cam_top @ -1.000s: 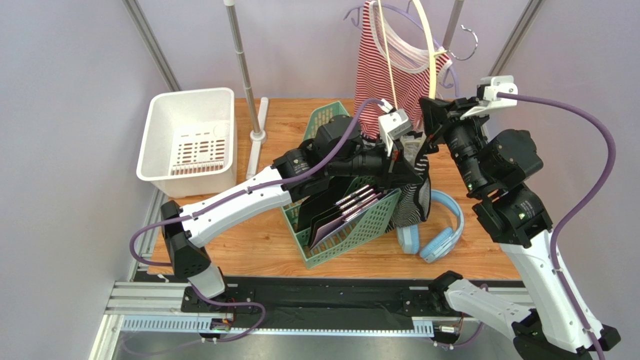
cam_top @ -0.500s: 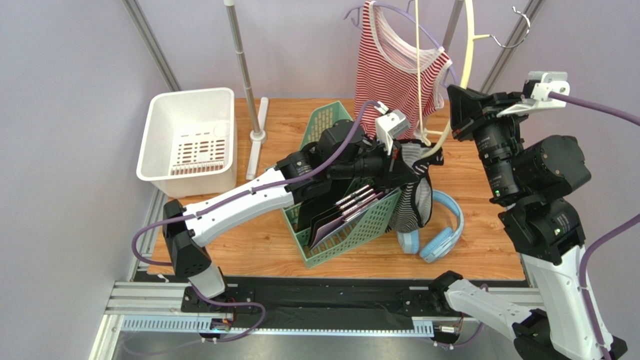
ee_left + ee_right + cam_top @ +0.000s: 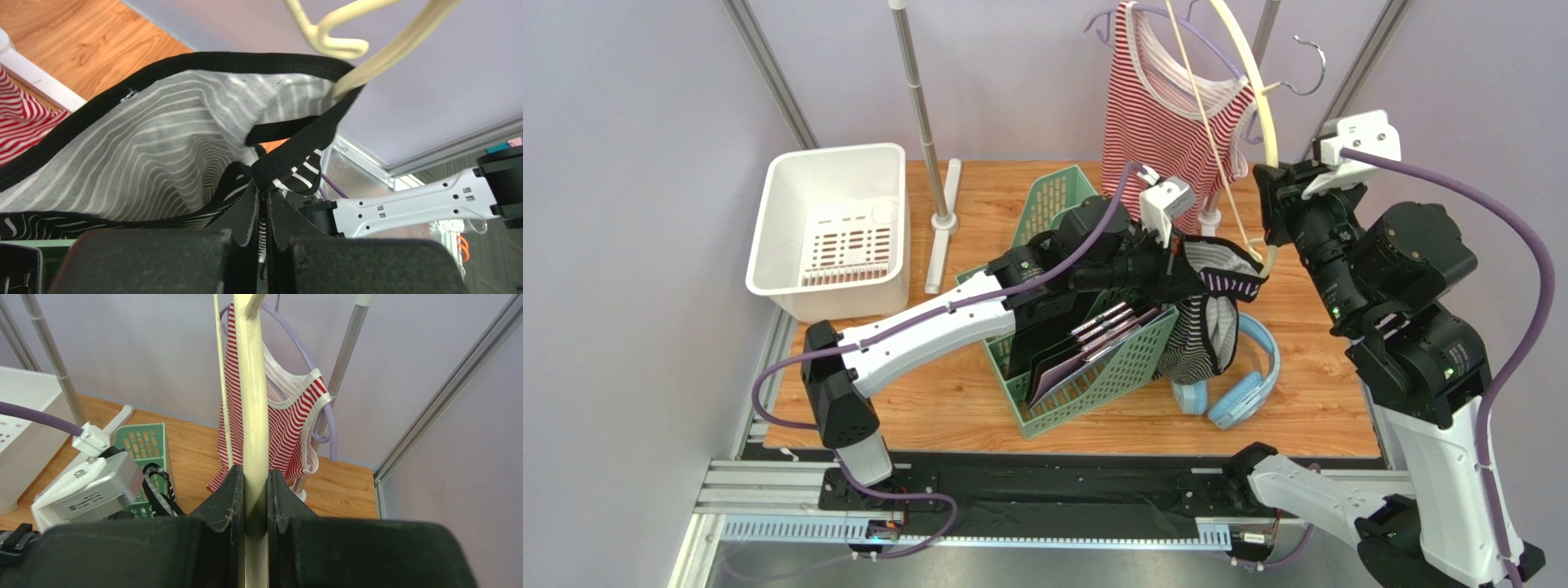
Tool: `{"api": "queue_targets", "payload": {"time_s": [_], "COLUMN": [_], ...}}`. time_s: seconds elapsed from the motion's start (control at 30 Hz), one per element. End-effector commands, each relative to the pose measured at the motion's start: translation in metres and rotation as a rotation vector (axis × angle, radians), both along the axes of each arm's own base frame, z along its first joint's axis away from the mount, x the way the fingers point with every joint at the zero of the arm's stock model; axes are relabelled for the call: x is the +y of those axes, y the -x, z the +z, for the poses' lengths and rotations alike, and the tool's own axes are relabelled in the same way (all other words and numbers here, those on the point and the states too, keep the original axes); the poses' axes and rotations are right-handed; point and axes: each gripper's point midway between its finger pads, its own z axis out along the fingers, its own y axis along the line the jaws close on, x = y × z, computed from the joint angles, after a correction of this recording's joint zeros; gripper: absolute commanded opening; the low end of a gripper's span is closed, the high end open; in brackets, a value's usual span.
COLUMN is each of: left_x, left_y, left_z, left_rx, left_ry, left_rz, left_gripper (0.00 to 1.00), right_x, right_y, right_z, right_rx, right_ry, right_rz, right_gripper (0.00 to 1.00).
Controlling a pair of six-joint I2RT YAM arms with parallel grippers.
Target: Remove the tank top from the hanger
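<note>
My left gripper [image 3: 1192, 272] is shut on a strap of the black-and-white striped tank top [image 3: 1210, 328], and the rest of the top hangs beside the green basket. In the left wrist view the strap is pinched at the left gripper [image 3: 265, 211] and the tank top [image 3: 153, 153] spreads out ahead. One arm end of the cream hanger [image 3: 393, 52] still pokes under the top's black edge. My right gripper [image 3: 1271, 221] is shut on the hanger [image 3: 1257, 110], which stands nearly upright. The right wrist view shows the hanger [image 3: 253, 386] clamped in the right gripper [image 3: 255, 484].
A red-striped tank top [image 3: 1161, 110] hangs on a purple hanger at the back rack. A green basket [image 3: 1087, 368] of dark flat items stands mid-table, with blue headphones [image 3: 1247, 380] to its right. A white bin [image 3: 830, 227] and a rack pole [image 3: 922, 110] stand at the left.
My left gripper has moved down a little with the striped top. My right gripper has swung the hanger up and right, then back to the left.
</note>
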Motion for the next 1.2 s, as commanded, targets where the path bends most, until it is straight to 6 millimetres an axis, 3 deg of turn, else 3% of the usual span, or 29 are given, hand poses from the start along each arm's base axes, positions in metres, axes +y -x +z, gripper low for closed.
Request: {"api": "queue_targets", "payload": {"time_s": [0.0, 0.1, 0.27, 0.4, 0.47, 0.63, 0.7, 0.73, 0.8, 0.97, 1.03, 1.17], "left_x": [-0.002, 0.000, 0.004, 0.002, 0.002, 0.002, 0.001, 0.001, 0.001, 0.002, 0.002, 0.002], "left_y": [-0.008, -0.009, -0.011, -0.013, -0.014, -0.017, -0.019, -0.019, -0.023, -0.033, -0.036, -0.040], "left_z": [0.003, 0.003, 0.001, 0.000, 0.000, -0.003, -0.004, -0.002, -0.005, -0.006, -0.007, -0.008], "left_rx": [0.024, 0.019, 0.009, 0.011, 0.010, 0.011, 0.014, 0.012, 0.012, 0.013, 0.014, 0.010], "left_ry": [0.013, 0.010, 0.000, 0.000, -0.001, -0.002, -0.003, 0.005, 0.002, 0.011, 0.012, 0.008], "left_rz": [0.040, 0.043, 0.056, 0.058, 0.059, 0.067, 0.066, 0.066, 0.072, 0.088, 0.087, 0.084], "left_gripper": [0.00, 0.00, 0.00, 0.00, 0.00, 0.00, 0.00, 0.00, 0.00, 0.00, 0.00, 0.00], "right_x": [0.005, 0.002, 0.013, 0.037, 0.044, 0.074, 0.083, 0.091, 0.099, 0.111, 0.106, 0.106], "right_y": [0.000, -0.007, -0.025, -0.059, -0.072, -0.118, -0.130, -0.145, -0.153, -0.200, -0.210, -0.231], "right_z": [-0.012, -0.030, -0.028, -0.023, -0.009, 0.005, 0.005, -0.005, 0.004, -0.015, -0.007, -0.012], "right_rx": [0.060, 0.101, 0.088, 0.081, 0.048, 0.037, 0.038, 0.062, 0.043, 0.072, 0.050, 0.049], "right_ry": [0.112, 0.145, 0.149, 0.157, 0.146, 0.160, 0.160, 0.173, 0.150, 0.141, 0.116, 0.071], "right_rz": [0.038, 0.001, 0.006, 0.021, 0.021, 0.049, 0.072, 0.074, 0.106, 0.134, 0.129, 0.152], "right_gripper": [0.00, 0.00, 0.00, 0.00, 0.00, 0.00, 0.00, 0.00, 0.00, 0.00, 0.00, 0.00]}}
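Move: The right hand holds the yellow hanger. The red-striped top on the rack hangs roughly 32 cm ahead of it, 5 cm left and a bit lower. The black-striped tank top, pinched by the left hand, lies about 7 cm back, 4 cm left and 24 cm below. From the left hand, the red-striped top is some 33 cm ahead and about level sideways. Right hand carries the yellow hanger some 22 cm forward-left towards the red-striped top; left still pinches the trim. ##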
